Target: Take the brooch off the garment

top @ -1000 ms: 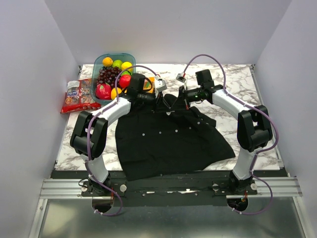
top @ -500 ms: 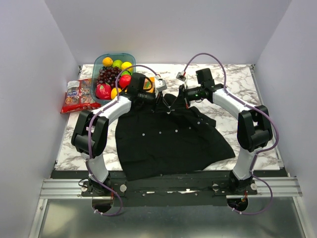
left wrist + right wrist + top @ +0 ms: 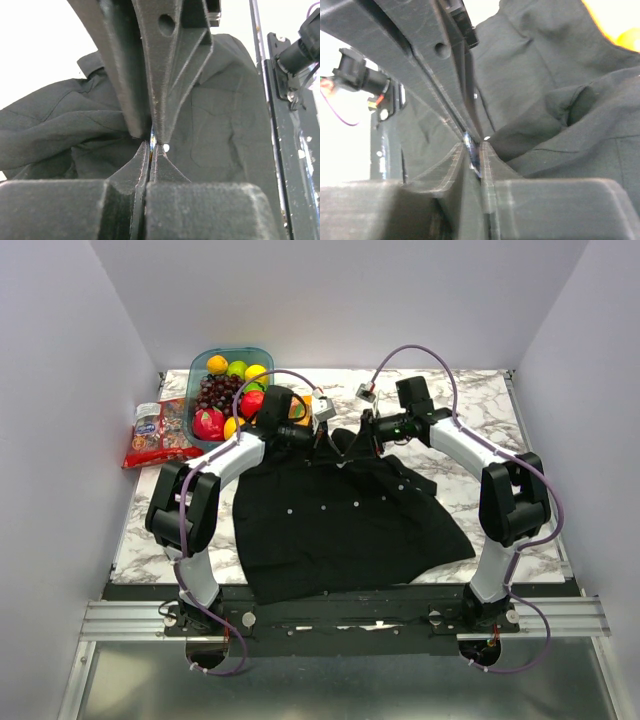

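The black garment lies spread on the marble table, its collar at the far end. Both grippers meet tip to tip at the collar: my left gripper from the left, my right gripper from the right. In the right wrist view my right gripper is slightly open around the brooch, a thin silvery disc seen edge-on. In the left wrist view my left gripper is shut, with a pale, yellowish sliver of the brooch between its tips. Black cloth hangs behind.
A blue-green tub of fruit stands at the far left, with a red snack packet beside it. Tiny white buttons dot the shirt front; one sits right by the left fingertips. Bare marble lies at the far right.
The left gripper has shut and the right has begun to open, both still together at the collar. The right gripper has edged slightly up; the shirt's body has not moved.
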`<state>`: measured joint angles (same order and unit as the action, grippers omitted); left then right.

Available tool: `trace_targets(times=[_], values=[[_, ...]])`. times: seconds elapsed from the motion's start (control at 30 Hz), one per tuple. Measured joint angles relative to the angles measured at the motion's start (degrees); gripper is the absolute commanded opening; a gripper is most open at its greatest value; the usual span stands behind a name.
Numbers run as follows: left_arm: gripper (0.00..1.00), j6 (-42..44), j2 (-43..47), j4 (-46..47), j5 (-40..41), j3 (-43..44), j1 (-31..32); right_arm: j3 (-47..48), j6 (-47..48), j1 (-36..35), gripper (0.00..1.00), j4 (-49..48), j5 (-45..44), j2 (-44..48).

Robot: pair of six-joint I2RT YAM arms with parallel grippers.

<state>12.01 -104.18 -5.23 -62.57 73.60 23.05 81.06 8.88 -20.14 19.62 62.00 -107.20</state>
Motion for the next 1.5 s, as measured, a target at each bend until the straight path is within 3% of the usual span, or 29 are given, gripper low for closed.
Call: trace_targets(times=[0.17, 0.47, 0.63, 0.73, 0.87, 0.97, 1.1, 1.2, 1.5], values=[[0.0, -5.55, 0.0, 5.46, -0.22, -1.84, 0.02, 0.22, 1.09, 0.7, 0.51, 0.57, -2.34, 0.68], [0.0, -21.33, 0.57, 20.76, 3.98, -9.66, 0.07, -0.92, 5.25, 1.05, 0.53, 3.87, -6.1, 4.15], [0.0, -32.17, 1.66, 31.61, 8.83, -14.97, 0.31, -3.76, 5.86, 1.05, 0.47, 4.07, -11.08, 5.11], [0.0, -36.7, 1.81, 36.24, 10.67, -15.65, 0.46, -5.97, 6.19, 1.05, 0.34, 4.52, -11.98, 5.49], [0.0, -40.72, 1.86, 41.22, 11.89, -16.52, 0.63, -8.09, 6.19, 0.92, 0.29, 4.68, -12.31, 5.73], [0.0, -42.49, 1.86, 42.86, 12.04, -16.87, 0.72, -9.01, 6.19, 0.57, 0.31, 4.72, -12.28, 6.08], [0.0, -42.95, 1.86, 43.76, 12.02, -16.87, 0.85, -9.01, 6.05, 0.44, 0.49, 4.74, -13.2, 6.86], [0.0, -42.34, 1.86, 43.67, 12.0, -16.87, 0.85, -8.41, 6.21, 0.63, 0.54, 5.09, -13.35, 7.78], [0.0, -40.57, 1.86, 43.6, 10.91, -16.87, 1.09, -5.57, 4.55, 1.16, 0.51, 4.85, -9.57, 8.28]])
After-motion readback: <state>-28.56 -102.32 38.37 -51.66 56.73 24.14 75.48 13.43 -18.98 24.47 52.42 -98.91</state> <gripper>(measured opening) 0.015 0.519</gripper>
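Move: The brooch sits between the two hands' meeting fingertips: shut in the left fingers, about 1 cm to that hand's right, and about 1 cm to the left of the right hand, whose fingers are already parting. From the left hand, the spread garment's middle is roughly 12 cm back, 4 cm right and 14 cm below; the orange bag lies about 12 cm ahead, 8 cm left and 13 cm below. Right hand opens, backs 3 cm right off the brooch, dips, rises; left keeps its pinch, turning 25 degrees. ##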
